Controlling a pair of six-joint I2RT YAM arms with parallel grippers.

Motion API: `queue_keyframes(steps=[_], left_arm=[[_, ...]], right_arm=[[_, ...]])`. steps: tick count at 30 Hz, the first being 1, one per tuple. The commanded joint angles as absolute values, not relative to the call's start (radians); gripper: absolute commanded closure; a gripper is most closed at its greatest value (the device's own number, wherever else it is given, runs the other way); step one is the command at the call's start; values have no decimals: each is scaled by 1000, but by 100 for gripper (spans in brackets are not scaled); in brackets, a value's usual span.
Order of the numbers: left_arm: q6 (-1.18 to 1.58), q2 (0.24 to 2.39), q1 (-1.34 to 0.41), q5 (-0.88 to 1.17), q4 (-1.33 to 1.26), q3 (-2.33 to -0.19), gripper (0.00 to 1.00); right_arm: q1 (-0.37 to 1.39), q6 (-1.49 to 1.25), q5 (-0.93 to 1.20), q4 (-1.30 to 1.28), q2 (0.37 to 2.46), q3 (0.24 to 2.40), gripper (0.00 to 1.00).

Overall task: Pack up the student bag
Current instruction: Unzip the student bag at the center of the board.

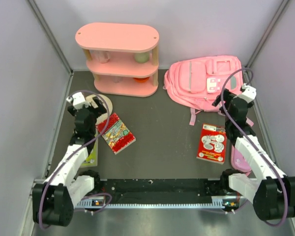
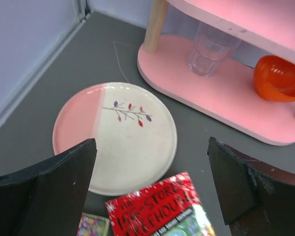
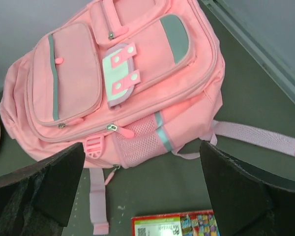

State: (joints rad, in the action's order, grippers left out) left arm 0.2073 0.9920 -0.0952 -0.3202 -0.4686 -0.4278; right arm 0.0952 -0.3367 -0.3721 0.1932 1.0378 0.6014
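Observation:
The student bag (image 1: 204, 81) is a pink backpack lying front-up at the back right of the table, with its pocket zips closed. In the right wrist view the bag (image 3: 118, 78) fills the upper frame, its straps trailing on the table. My right gripper (image 1: 232, 100) hovers over the bag's near edge. It (image 3: 142, 182) is open, with nothing between the fingers. My left gripper (image 1: 87, 109) is at the left, above a plate and a red book (image 1: 116, 132). It (image 2: 152, 182) is open and empty too.
A pink three-tier shelf (image 1: 119, 59) stands at the back left, holding a glass (image 2: 210, 49) and an orange bowl (image 2: 278, 78). The pink-and-white plate (image 2: 120, 135) lies before it. A second red book (image 1: 212, 142) and a pink pencil case (image 1: 239, 160) lie at the right. A colourful flat item (image 2: 93, 225) lies beside the left book.

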Motion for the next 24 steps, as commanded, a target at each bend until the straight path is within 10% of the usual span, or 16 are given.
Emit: queue_keyframes(steps=[1,11,24], left_arm=[[459,939,-95,-301,241,-601,1],[500,615,-95,-68,293,-563,1],[499,503,-95,100,310,-549,1]], right_arm=[[81,-518,-384,-159,976,644,1],[-187,-673,84,-242,1026,709,2],[-196,-968,199,-52,1420,834,1]])
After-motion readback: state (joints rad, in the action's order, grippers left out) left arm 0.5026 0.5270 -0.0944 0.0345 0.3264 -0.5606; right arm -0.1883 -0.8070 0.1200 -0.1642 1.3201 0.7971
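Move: The student bag's main zip pull lies some 12 cm ahead of the right hand, about 9 cm to its left and 13 cm below. Its plastic buckle sits 4 cm farther left of the pull; the white card pouch is about 18 cm ahead of the hand and 4 cm left, the red book roughly 11 cm back and 7 cm left, on the table. From the left hand the pull is about 12 cm ahead and some 62 cm to the right. Towards the bag's near edge and its zip pull the right hand sinks about 7 cm, first drawing back a little, then swinging forward again, while it rolls left side up by nearly 40 degrees and tips down, fingers open and touching nothing. The left hand pulls back and to the right, away from the plate, turning clockwise, also open. ##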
